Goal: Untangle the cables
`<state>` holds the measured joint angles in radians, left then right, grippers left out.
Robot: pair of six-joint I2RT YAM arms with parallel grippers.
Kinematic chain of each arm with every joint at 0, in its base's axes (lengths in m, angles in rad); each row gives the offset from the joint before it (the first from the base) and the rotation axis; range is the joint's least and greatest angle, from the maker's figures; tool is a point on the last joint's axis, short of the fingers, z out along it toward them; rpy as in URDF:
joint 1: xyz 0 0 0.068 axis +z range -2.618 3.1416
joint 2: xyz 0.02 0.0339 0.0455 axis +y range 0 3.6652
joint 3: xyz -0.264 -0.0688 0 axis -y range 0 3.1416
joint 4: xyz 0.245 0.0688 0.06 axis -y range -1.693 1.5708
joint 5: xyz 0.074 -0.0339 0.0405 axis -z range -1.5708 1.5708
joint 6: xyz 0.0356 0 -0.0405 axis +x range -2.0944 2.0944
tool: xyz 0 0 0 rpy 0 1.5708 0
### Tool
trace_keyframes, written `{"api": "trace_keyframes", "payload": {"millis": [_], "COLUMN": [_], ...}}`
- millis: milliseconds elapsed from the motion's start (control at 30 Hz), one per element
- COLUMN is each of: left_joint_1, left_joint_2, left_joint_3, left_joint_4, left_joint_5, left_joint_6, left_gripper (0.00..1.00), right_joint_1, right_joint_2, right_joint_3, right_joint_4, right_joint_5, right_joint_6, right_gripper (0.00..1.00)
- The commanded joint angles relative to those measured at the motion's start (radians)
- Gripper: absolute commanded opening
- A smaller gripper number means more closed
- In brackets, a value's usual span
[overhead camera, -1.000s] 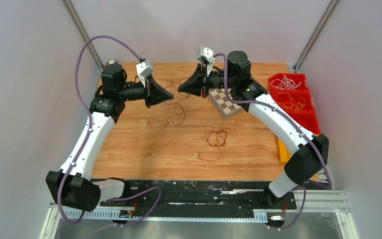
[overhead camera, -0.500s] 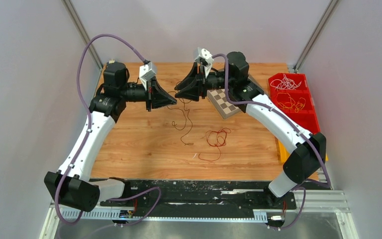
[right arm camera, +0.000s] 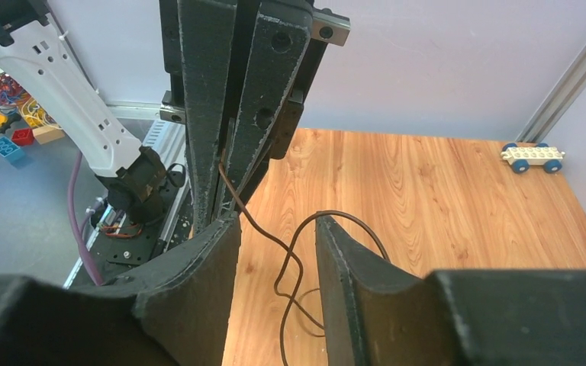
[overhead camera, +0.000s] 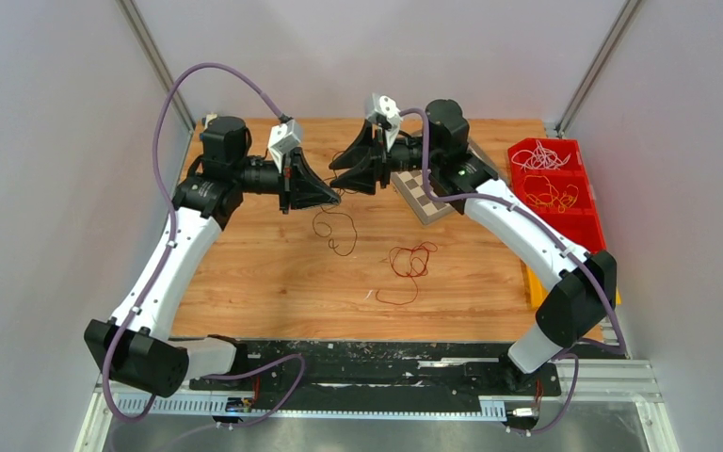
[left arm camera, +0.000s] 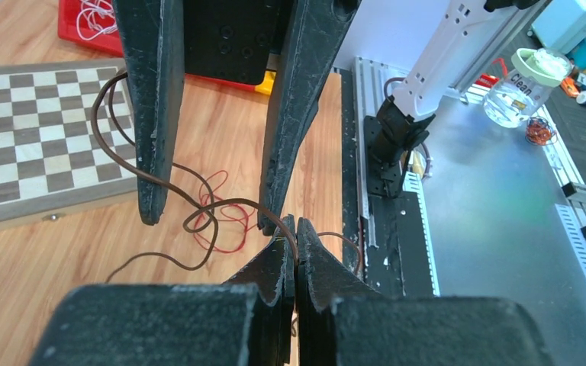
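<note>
A dark brown cable [overhead camera: 337, 231] hangs from my left gripper [overhead camera: 336, 196] in a loose loop down to the wooden table. My left gripper [left arm camera: 295, 229] is shut on this cable [left arm camera: 236, 201] at its fingertips. My right gripper [overhead camera: 339, 177] faces it, tip to tip, and is open. In the right wrist view the brown cable [right arm camera: 286, 263] curls through the gap of my right gripper [right arm camera: 276, 223], touching the tip of one finger. A red cable [overhead camera: 410, 261] lies in loose loops on the table near the middle.
A checkerboard [overhead camera: 425, 196] lies under the right arm. A red bin [overhead camera: 584, 221] at the right edge holds white cables [overhead camera: 541, 155] and yellow and red cables [overhead camera: 553, 194]. A small toy car [right arm camera: 532, 156] stands at the table's far corner.
My left gripper has moved right, closer to my right gripper. The brown cable's hanging loop dropped low, then drew up shorter. The red cable has not moved.
</note>
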<state>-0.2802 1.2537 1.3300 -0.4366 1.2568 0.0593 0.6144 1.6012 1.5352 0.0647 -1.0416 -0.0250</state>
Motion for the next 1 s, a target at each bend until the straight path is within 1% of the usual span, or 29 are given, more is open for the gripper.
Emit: {"api": "trace_keyframes", "payload": {"millis": [0, 67, 167, 233, 333, 367, 433, 467, 500, 533, 567, 600, 633, 667, 700, 733, 767, 800, 833, 900, 967], "left_joint_1": [-0.013, -0.015, -0.021, -0.026, -0.029, -0.028, -0.024, -0.020, -0.003, 0.012, 0.047, 0.069, 0.122, 0.148, 0.199, 0.219, 0.238, 0.242, 0.243, 0.233, 0.206], "left_joint_2": [0.007, 0.011, 0.014, 0.014, 0.013, 0.009, 0.001, -0.004, -0.018, -0.027, -0.045, -0.054, -0.070, -0.076, -0.087, -0.092, -0.102, -0.114, -0.121, -0.137, -0.134], "left_joint_3": [0.051, 0.058, 0.066, 0.067, 0.063, 0.063, 0.067, 0.060, 0.049, 0.018, -0.004, -0.048, -0.084, -0.101, -0.120, -0.124, -0.117, -0.109, -0.100, -0.090, -0.066], "left_joint_4": [0.004, 0.019, 0.041, 0.038, 0.018, -0.002, -0.083, -0.132, -0.145, -0.148, -0.138, -0.105, -0.084, -0.027, -0.001, 0.038, 0.047, 0.044, 0.062, 0.109, 0.109], "left_joint_5": [0.024, 0.021, 0.005, -0.012, -0.030, -0.037, -0.066, -0.094, -0.105, -0.123, -0.135, -0.166, -0.171, -0.169, -0.166, -0.160, -0.161, -0.161, -0.157, -0.155, -0.155], "left_joint_6": [0.021, -0.008, -0.033, -0.033, -0.032, -0.021, 0.041, 0.081, 0.098, 0.098, 0.076, 0.061, 0.017, -0.006, -0.041, -0.059, -0.061, -0.040, -0.017, -0.023, -0.006], "left_gripper": [0.00, 0.00, 0.00, 0.00, 0.00, 0.00, 0.02, 0.08, 0.10, 0.15, 0.18, 0.25, 0.37, 0.45, 0.60, 0.66, 0.77, 0.84, 0.96, 0.99, 1.00], "right_joint_1": [0.020, 0.037, 0.062, 0.071, 0.074, 0.073, 0.064, 0.054, 0.033, 0.014, -0.006, -0.025, -0.042, -0.053, -0.060, -0.065, -0.067, -0.068, -0.068, -0.068, -0.067], "right_joint_2": [-0.022, -0.030, -0.044, -0.051, -0.057, -0.061, -0.076, -0.084, -0.089, -0.090, -0.089, -0.086, -0.083, -0.081, -0.081, -0.082, -0.084, -0.087, -0.090, -0.093, -0.088], "right_joint_3": [-0.005, -0.013, -0.030, -0.033, -0.030, -0.030, -0.032, -0.033, -0.032, -0.029, -0.024, -0.021, -0.018, -0.017, -0.020, -0.025, -0.032, -0.039, -0.046, -0.055, -0.055], "right_joint_4": [0.007, -0.017, -0.037, -0.040, -0.040, -0.043, -0.048, -0.049, -0.049, -0.049, -0.048, -0.048, -0.047, -0.048, -0.048, -0.048, -0.047, -0.047, -0.048, -0.047, -0.047], "right_joint_5": [-0.010, 0.022, 0.130, 0.183, 0.245, 0.264, 0.273, 0.266, 0.245, 0.217, 0.183, 0.151, 0.118, 0.082, 0.054, 0.022, -0.008, -0.029, -0.046, -0.066, -0.078], "right_joint_6": [-0.041, -0.073, -0.139, -0.159, -0.169, -0.168, -0.168, -0.154, -0.122, -0.091, -0.055, -0.020, 0.010, 0.031, 0.056, 0.067, 0.073, 0.077, 0.081, 0.088, 0.097], "right_gripper": [0.41, 0.39, 0.34, 0.27, 0.02, 0.00, 0.00, 0.00, 0.00, 0.00, 0.00, 0.00, 0.00, 0.00, 0.00, 0.00, 0.00, 0.00, 0.00, 0.00, 0.00]}}
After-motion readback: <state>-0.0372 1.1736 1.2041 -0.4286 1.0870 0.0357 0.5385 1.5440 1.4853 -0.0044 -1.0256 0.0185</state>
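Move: The brown cable, still pinched in the shut left fingers, runs through the half-open right fingers; its stretch to be gripped lies some 2 cm left of the right hand and 2 cm below, level in reach. From the left hand that stretch is about 4 cm ahead and 2 cm left, at about its height. The red cable lies on the table about 36 cm below the right hand and 17 cm to its right; the chessboard is 27 cm ahead of it, 25 cm right. Down and left by some 2 cm each, the right hand slides over the brown cable and shuts on it, then draws back to the right about 5 cm with it. Once it has closed, the left hand, until then nearly still, opens wide, lets go and backs off left and forward, 7 cm and 5 cm, sinking slightly and turning about 20 degrees counter-clockwise. ##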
